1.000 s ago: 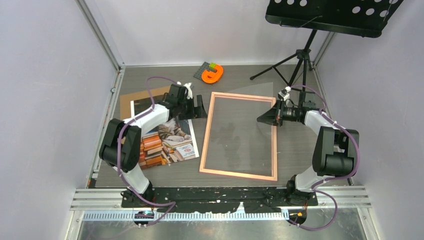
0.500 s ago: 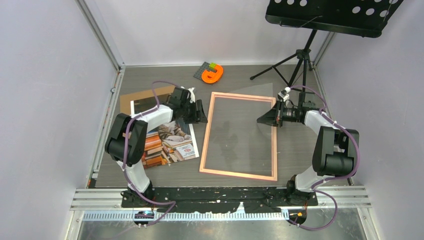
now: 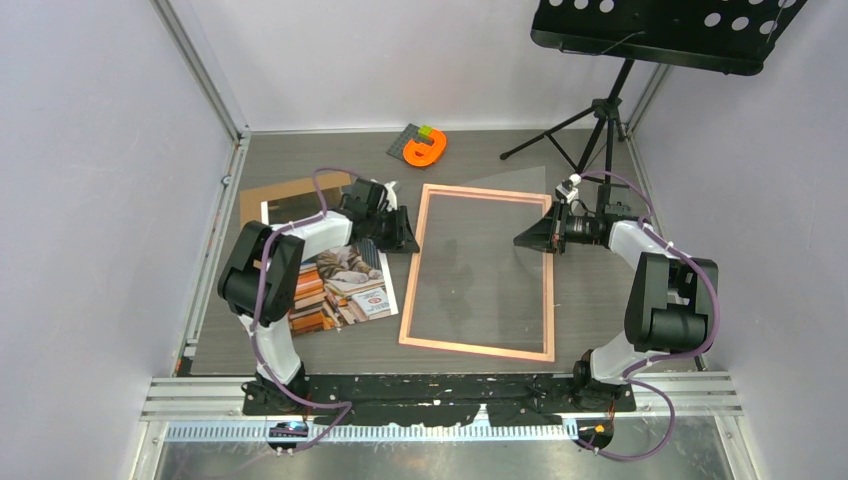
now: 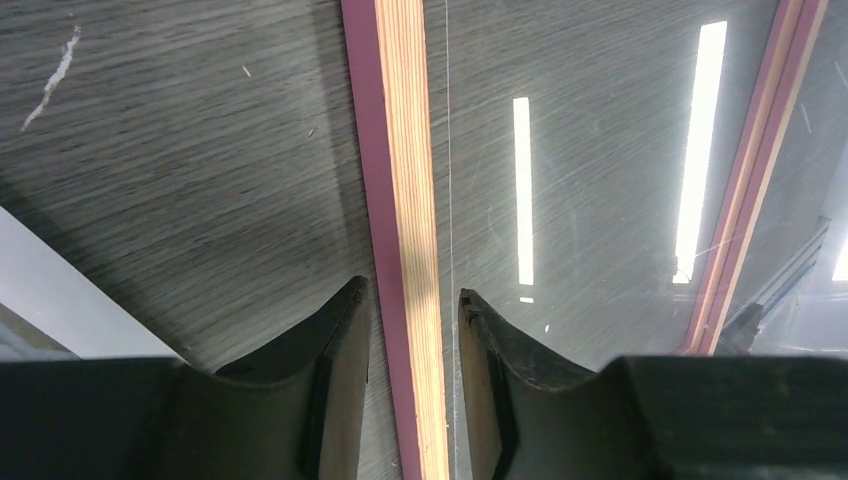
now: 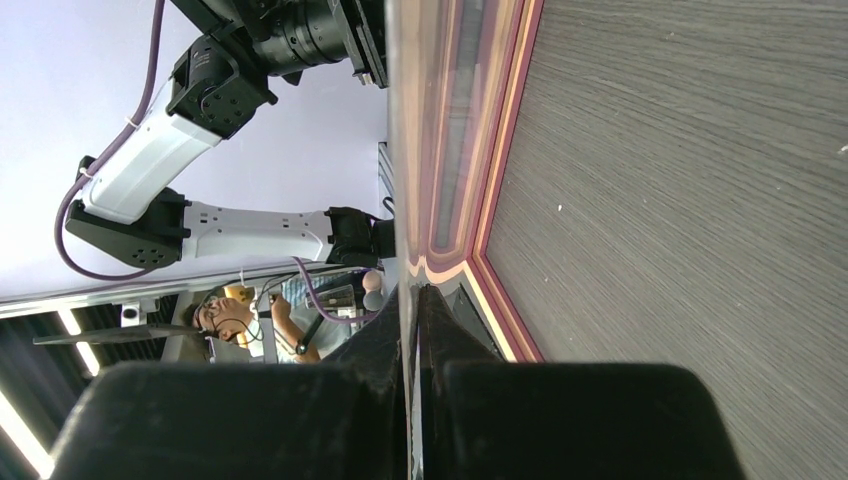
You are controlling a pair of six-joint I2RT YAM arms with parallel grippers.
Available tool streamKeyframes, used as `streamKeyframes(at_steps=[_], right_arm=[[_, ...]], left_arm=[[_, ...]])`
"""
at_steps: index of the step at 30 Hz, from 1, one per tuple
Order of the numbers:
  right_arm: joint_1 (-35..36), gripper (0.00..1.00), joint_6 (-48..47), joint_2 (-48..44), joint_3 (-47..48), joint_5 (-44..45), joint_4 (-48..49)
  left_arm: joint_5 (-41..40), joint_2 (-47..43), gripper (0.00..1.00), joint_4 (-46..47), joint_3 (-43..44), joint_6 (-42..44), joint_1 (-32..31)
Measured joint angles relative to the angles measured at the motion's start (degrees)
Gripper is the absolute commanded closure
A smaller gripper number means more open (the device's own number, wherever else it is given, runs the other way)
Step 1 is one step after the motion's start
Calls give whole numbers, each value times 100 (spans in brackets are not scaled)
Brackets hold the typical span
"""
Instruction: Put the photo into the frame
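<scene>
The pink frame lies flat mid-table. My left gripper straddles its left rail near the middle. In the left wrist view the rail runs between the two fingers of the gripper, with a small gap on each side, so the gripper is open. My right gripper is shut on the edge of the clear pane, held tilted up over the frame's right rail. The photo of a cat on books lies left of the frame, partly under the left arm.
A brown backing board lies under the photo's far end. An orange object on a small grey plate sits at the back. A black music stand's tripod stands back right, behind the right arm.
My left gripper came down and toward the near side to the frame's left rail, and its jaws narrowed around it. The right arm and pane stayed put.
</scene>
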Motion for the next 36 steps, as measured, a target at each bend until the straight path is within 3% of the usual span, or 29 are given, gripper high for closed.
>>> streamKeyframes(at_steps=[9, 36], right_arm=[[0, 94, -39, 0, 0, 4, -2], [0, 94, -275, 162, 155, 33, -221]], left_arm=[[44, 52, 75, 17, 0, -2, -4], [136, 166, 88, 74, 0, -13, -4]])
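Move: The left hand already straddles the frame's left rail near mid-length: the rail lies right at its fingertips, about 1 cm below the hand point. The photo's middle is some 17 cm to this hand's left, 2 cm back and 3 cm lower; the clear sheet's left edge runs about 1 cm to its right. From the right hand, which holds that sheet's other side up, the rail is roughly 19 cm left, level fore and aft, 12 cm below. Down by barely 1 cm, slowly and almost straight, the left hand settles over the frame's left rail while its fingers close from about a third open to nearly shut and pinch the rail from both sides, the wrist hardly turning. The right hand keeps its shut grip on the raised clear sheet, holding still until it begins to sink slightly at the end. ##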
